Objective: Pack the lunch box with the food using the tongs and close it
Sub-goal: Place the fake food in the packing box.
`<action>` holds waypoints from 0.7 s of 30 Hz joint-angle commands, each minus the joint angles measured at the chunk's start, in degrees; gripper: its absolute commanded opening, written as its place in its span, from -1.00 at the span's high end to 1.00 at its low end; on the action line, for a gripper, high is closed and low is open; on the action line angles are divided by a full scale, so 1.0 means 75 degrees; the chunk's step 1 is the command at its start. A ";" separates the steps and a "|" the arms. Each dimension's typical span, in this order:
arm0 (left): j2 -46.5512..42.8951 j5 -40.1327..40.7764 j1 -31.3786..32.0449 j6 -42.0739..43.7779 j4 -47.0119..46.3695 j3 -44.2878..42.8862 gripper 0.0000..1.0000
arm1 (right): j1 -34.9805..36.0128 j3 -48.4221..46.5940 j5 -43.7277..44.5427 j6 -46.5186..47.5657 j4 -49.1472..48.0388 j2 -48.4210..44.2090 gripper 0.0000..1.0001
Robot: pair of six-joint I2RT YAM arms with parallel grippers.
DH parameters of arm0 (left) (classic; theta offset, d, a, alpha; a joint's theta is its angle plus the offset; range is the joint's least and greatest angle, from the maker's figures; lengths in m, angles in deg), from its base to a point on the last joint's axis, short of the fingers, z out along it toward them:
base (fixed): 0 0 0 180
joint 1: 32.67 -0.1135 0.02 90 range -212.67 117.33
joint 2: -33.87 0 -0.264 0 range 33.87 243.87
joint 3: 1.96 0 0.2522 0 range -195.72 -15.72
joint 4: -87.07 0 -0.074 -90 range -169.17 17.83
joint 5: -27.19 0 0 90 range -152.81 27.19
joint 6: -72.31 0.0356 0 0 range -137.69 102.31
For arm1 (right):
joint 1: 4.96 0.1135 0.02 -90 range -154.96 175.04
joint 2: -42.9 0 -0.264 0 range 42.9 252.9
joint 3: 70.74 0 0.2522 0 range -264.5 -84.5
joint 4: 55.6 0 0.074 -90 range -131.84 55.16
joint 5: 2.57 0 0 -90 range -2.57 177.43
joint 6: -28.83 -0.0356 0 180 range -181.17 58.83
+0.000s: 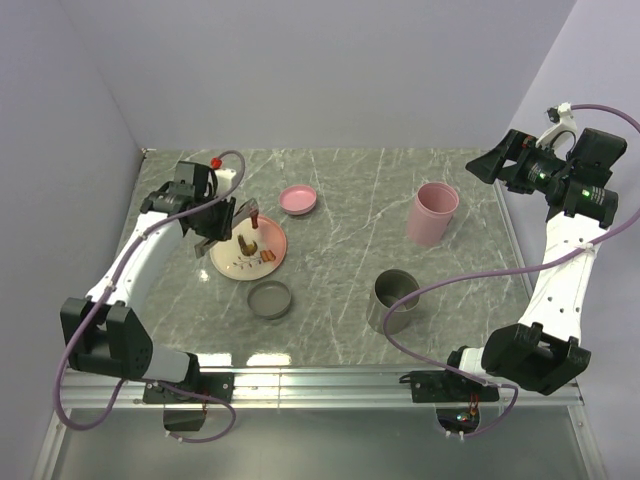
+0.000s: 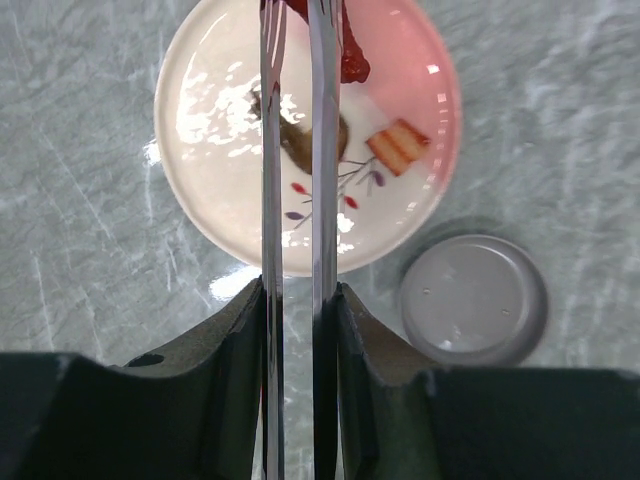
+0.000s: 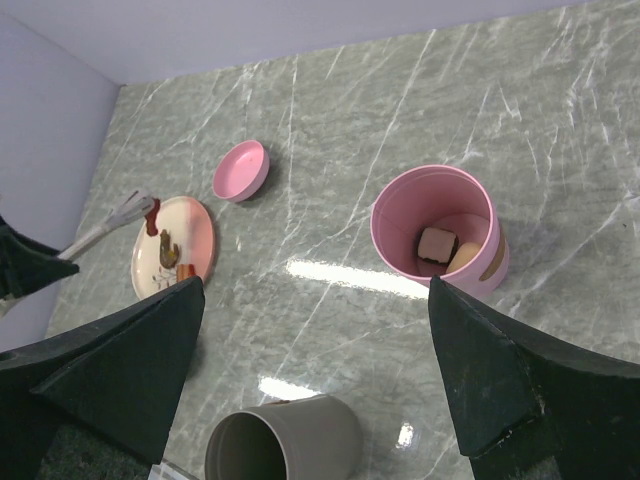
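Observation:
My left gripper (image 2: pixel 298 300) is shut on the silver tongs (image 2: pixel 323 200), one finger against each arm, above the plate (image 2: pixel 220 190). The tongs' arms stand close together and a dark red piece of food (image 2: pixel 352 55) shows at their tips, at the plate's far rim. On the plate lie a dark brown lump (image 2: pixel 296 140), partly hidden by the tongs, and an orange-and-white bit (image 2: pixel 398 146). The pink lunch box (image 1: pixel 432 212) stands upright at the right with two pale pieces (image 3: pixel 437 244) inside. Its pink lid (image 1: pixel 299 199) lies apart. My right gripper (image 1: pixel 490 165) hangs open, high at the far right.
A grey cup (image 1: pixel 395 300) stands upright and empty near the front middle. A grey lid (image 1: pixel 270 299) lies flat just in front of the plate. Lilac walls close the table on the left, back and right.

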 commanded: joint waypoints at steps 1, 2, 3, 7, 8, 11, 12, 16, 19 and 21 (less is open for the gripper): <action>-0.0679 -0.0813 0.0058 0.0034 0.0326 -0.0593 0.67 | 0.0022 0.0054 -0.0041 0.0033 -0.0126 -0.0294 -0.99; -0.0762 -0.0967 0.0104 0.0069 0.0373 -0.0651 0.67 | 0.0033 0.0054 -0.0053 0.0021 -0.0137 -0.0294 -0.99; -0.0844 -0.1003 0.0163 0.0081 0.0385 -0.0663 0.67 | 0.0022 0.0066 -0.0053 0.0033 -0.0149 -0.0294 -0.99; -0.1090 -0.1470 0.0491 0.0058 0.0607 -0.0909 0.68 | 0.0022 0.0101 -0.0076 -0.0037 -0.0196 -0.0293 -0.99; -0.1137 -0.1669 0.0550 0.0093 0.0666 -0.1049 0.68 | 0.0022 0.0101 -0.0076 -0.0049 -0.0184 -0.0294 -0.99; -0.1348 -0.2382 0.0842 0.0128 0.0527 -0.1167 0.68 | 0.0022 0.0054 -0.0064 -0.0037 -0.0161 -0.0282 -0.99; -0.1441 -0.2537 0.0936 0.0128 0.0480 -0.1179 0.68 | 0.0022 0.0054 -0.0053 -0.0037 -0.0161 -0.0282 -0.99; -0.1372 -0.3287 0.1509 0.0093 0.0327 -0.1401 0.70 | 0.0022 0.0007 -0.0064 -0.0096 -0.0173 -0.0270 -0.99; -0.1173 -0.3581 0.1907 0.0058 0.0105 -0.1624 0.70 | 0.0022 -0.0028 -0.0041 -0.0096 -0.0161 -0.0282 -0.99; -0.0975 -0.3768 0.2166 0.0035 -0.0036 -0.1835 0.70 | 0.0033 -0.0051 -0.0006 -0.0084 -0.0114 -0.0282 -0.99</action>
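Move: The left hand holds tongs already pinching the red food piece clear of the plate. The packing box, a pink cup, stands roughly 52 cm to its right, 9 cm farther out and 10 cm lower. The plate lies about 5 cm ahead and 3 cm right, 15 cm down; the pink dish 20 cm ahead and 16 cm right; the grey cup 41 cm right, 15 cm back. From the right hand, the box lies some 8 cm ahead, 30 cm below. Fingers keep their grip on the tongs, and the tongs keep pinching the red food piece, as the left hand sweeps it off to the right towards the packing box, about 13 cm across while rising nearly as much and drawing back some 7 cm. The wrist swings clockwise by around 30 degrees, carrying the tong tips across past the plate. ##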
